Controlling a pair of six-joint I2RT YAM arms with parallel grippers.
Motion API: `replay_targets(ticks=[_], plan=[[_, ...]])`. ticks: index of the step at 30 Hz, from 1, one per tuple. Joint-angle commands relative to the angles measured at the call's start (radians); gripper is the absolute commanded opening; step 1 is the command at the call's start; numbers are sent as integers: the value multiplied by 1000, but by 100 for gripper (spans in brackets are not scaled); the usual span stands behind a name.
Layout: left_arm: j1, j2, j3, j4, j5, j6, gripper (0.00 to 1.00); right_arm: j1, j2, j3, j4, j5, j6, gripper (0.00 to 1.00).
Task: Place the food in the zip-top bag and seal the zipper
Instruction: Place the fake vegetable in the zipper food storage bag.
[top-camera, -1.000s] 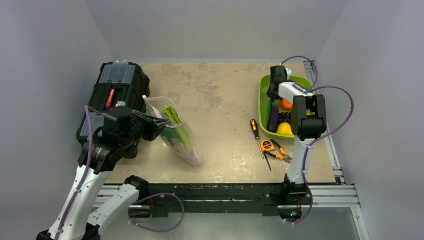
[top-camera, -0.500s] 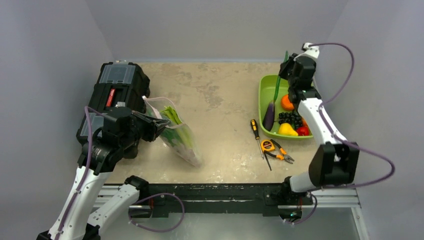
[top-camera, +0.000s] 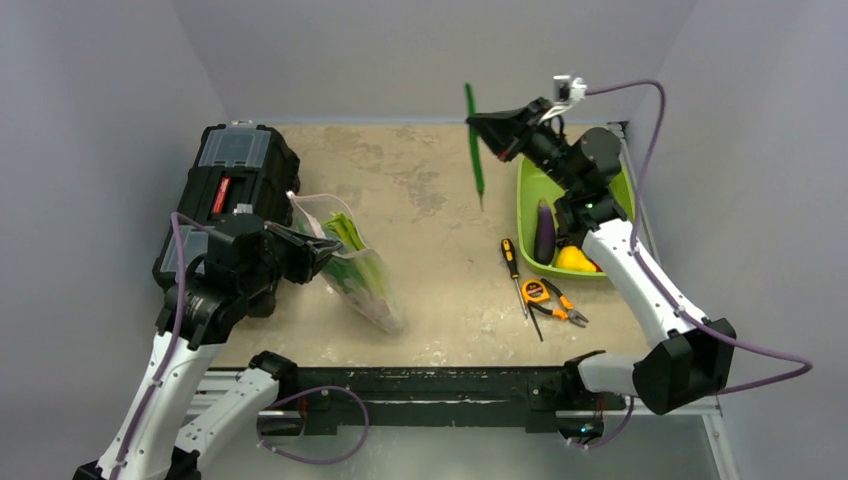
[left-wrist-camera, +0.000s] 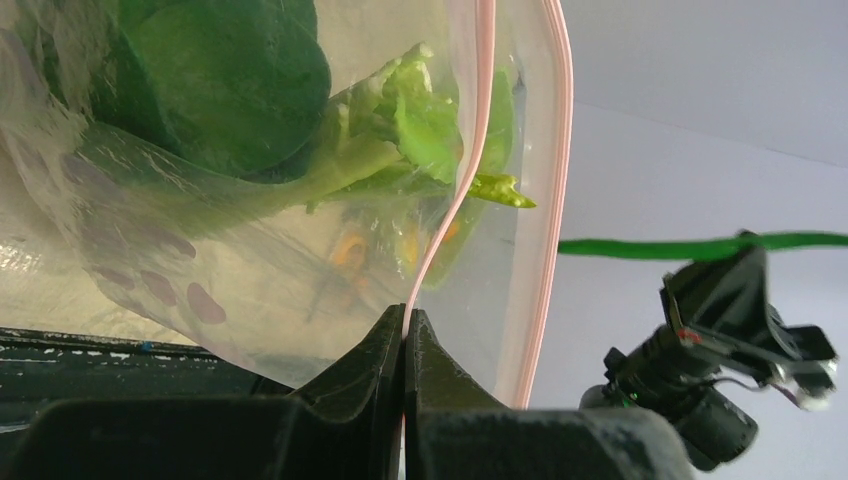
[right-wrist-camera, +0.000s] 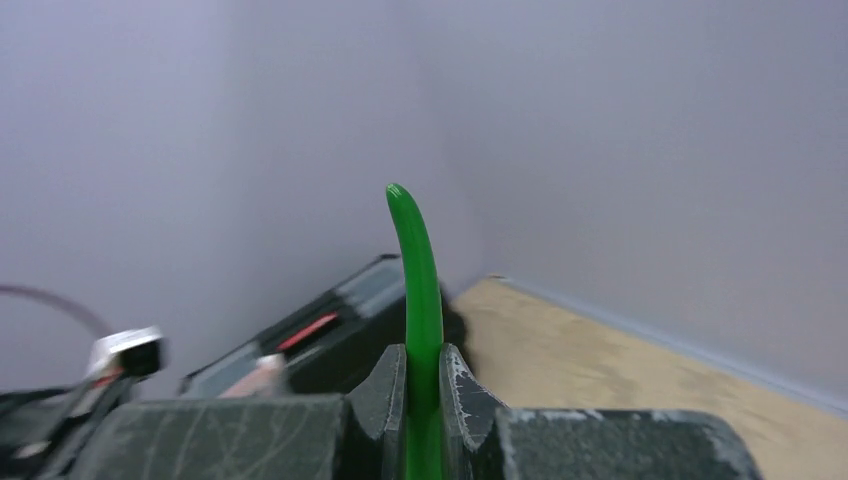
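The clear zip-top bag (top-camera: 362, 275) stands tilted on the table beside the toolbox, mouth up and open. Leafy green vegetables (top-camera: 350, 240) with pale stalks lie inside it; they also show in the left wrist view (left-wrist-camera: 230, 80). My left gripper (top-camera: 318, 250) is shut on one side of the pink zipper strip (left-wrist-camera: 470, 170), jaws pinched on it (left-wrist-camera: 405, 318). The other strip (left-wrist-camera: 555, 200) hangs apart. My right gripper (top-camera: 480, 122) is shut on a long thin green stalk (top-camera: 475, 150), held high over the back of the table, also seen in its wrist view (right-wrist-camera: 420, 270).
A black toolbox (top-camera: 235, 180) stands at the left. A lime-green bin (top-camera: 528, 190) at the right holds a purple eggplant (top-camera: 545, 232) and a yellow fruit (top-camera: 570, 258). A screwdriver (top-camera: 512, 262), a tape measure (top-camera: 536, 292) and pliers (top-camera: 562, 312) lie in front of the bin.
My right arm has risen out of the green bin and swung left and back, carrying the thin green stalk. The left arm and the bag have not moved.
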Motion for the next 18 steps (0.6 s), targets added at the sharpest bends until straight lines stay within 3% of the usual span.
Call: replay_targets(ticks=[1,9,13,18], plan=[[3,10,-6,37,24,-2,0,195,-65,127,58,-151,-17,0],[3,9,-12,47,25,-4,0,392,14,177,333,-160,143,0],[3,8,-19,47,33,-12,0,477,84,256,407,-135,179,0],[3,-3,-28,46,32,-22,0,617,167,378,383,-96,114,0]])
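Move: The right hand, holding the long green vegetable, has the open mouth of the zip-top bag about 24 cm to its left, 13 cm back and 13 cm lower. The green bin stands some 28 cm to its right, 8 cm farther out and 40 cm below; the screwdriver lies 11 cm right, 9 cm back and 43 cm down. For the left hand, gripping the rim, the mouth's middle is about 5 cm ahead, roughly level and barely 1 cm left. Back, left and upward in one quick sweep, the right hand swings away from the bin and in towards the airspace over the bag, some 25 cm across and 13 cm higher, slowing late on. Its wrist turns about 40 degrees counter-clockwise while the fingers tip up about 20, keeping their pinch on the long green vegetable. The left hand stays put, still pinching the bag's rim. ##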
